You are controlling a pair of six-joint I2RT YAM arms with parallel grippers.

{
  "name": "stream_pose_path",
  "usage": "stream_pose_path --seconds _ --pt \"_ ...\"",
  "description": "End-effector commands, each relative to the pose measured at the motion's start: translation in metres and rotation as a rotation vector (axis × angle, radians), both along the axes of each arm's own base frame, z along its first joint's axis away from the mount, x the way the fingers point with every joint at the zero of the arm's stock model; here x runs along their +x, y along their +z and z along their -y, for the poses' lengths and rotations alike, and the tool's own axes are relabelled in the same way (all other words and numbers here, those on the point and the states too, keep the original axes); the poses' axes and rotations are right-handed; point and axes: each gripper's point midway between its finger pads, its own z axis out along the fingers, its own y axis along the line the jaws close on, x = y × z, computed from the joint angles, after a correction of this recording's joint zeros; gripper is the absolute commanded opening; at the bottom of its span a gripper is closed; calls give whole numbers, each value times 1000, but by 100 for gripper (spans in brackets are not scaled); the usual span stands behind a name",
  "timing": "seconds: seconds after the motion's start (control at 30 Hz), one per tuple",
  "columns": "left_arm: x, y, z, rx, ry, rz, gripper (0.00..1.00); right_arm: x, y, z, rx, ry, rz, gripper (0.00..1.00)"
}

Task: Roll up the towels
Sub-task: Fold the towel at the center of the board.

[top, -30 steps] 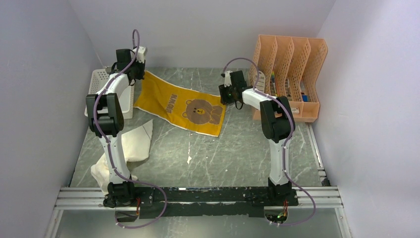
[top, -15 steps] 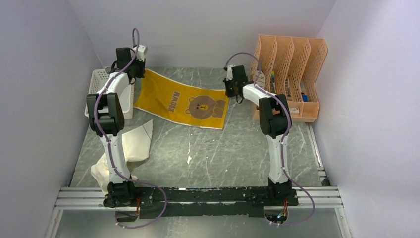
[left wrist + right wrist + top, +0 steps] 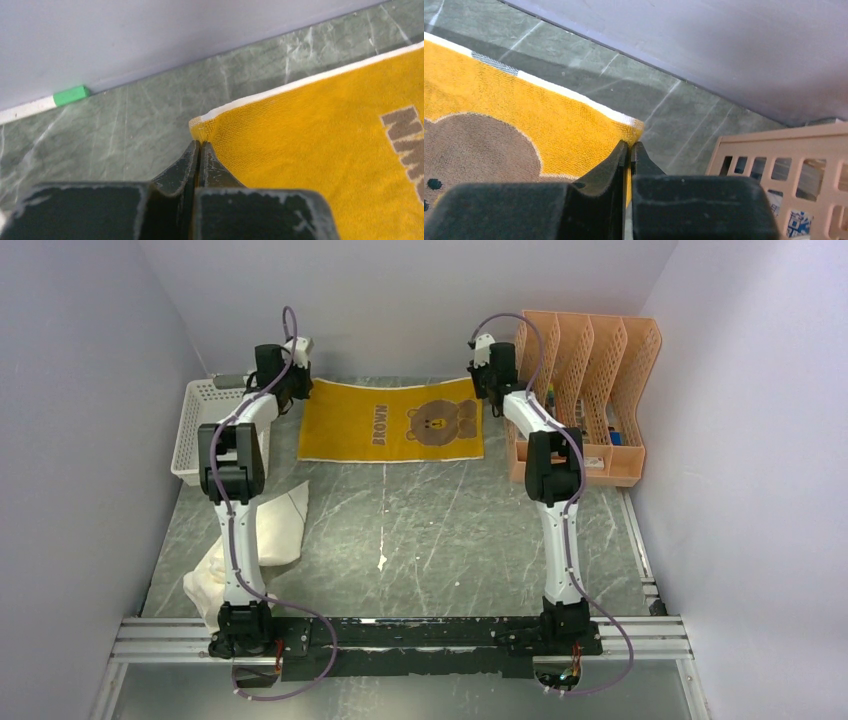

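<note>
The mustard-yellow towel [image 3: 392, 420] with a brown bear and a pale edge is stretched flat along the back of the table. My left gripper [image 3: 297, 388] is shut on its far left corner [image 3: 201, 129]; in the left wrist view the jaws [image 3: 200, 146] pinch the cloth. My right gripper [image 3: 482, 378] is shut on the far right corner [image 3: 634, 127], its jaws [image 3: 630, 146] pressed together on the fabric. The cream-white towel [image 3: 258, 540] lies crumpled at the left front, beside the left arm's base.
A white mesh basket [image 3: 200, 425] stands at the far left by the wall. A peach file rack [image 3: 585, 390] with several slots stands at the back right, close to my right gripper [image 3: 774, 165]. The back wall runs just behind both grippers. A green tape mark [image 3: 70, 95] sits at the wall's foot.
The right gripper closed on the towel's right corner. The right arm moved toward the back wall, pulling the yellow towel from a slanted lie to a flat one square with the wall.
</note>
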Motion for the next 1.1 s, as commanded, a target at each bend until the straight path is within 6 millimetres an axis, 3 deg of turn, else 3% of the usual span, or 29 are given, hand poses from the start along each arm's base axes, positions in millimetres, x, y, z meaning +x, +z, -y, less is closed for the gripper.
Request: stream_pose_path --seconds 0.0,0.13,0.23,0.33,0.5,0.63,0.87,1.07 --pt "32 41 9 -8 9 194 7 16 12 -2 -53 72 117 0" --pt "32 57 4 23 24 259 7 8 24 -3 -75 110 171 0" --pt "18 65 1 32 39 296 7 -9 35 -4 -82 142 219 0" --pt "-8 50 -5 54 60 301 7 -29 48 -2 -88 155 250 0" --pt "-46 42 -16 90 102 332 7 -68 37 6 -118 168 218 0" --pt "-66 37 -14 84 88 325 7 -90 37 11 -125 167 217 0" --pt "-86 27 -15 84 92 305 7 -119 38 13 -106 170 186 0" --pt "-93 18 -19 104 98 277 7 -142 25 15 -96 183 135 0"
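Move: Each hand already holds a far corner of the yellow towel. The towel's near left corner lies about 22 cm back and 3 cm left of the left hand, some 5 cm below; the white basket is about 12 cm back and 26 cm left. From the right hand, the near right corner is about 22 cm back, 3 cm right and 5 cm down; the bear print is some 12 cm back and 10 cm left, the orange organiser roughly 6 cm back and 32 cm right. Back towards the towel's near edge, both hands draw their pinched far corners together. The left first eases slightly forward and up, then goes back some 11 cm, its fingertips tilting up about 10 degrees; the right dips nearly 3 cm, rises again and travels back about 14 cm, turning some 10 degrees counter-clockwise. Both grips stay shut. ##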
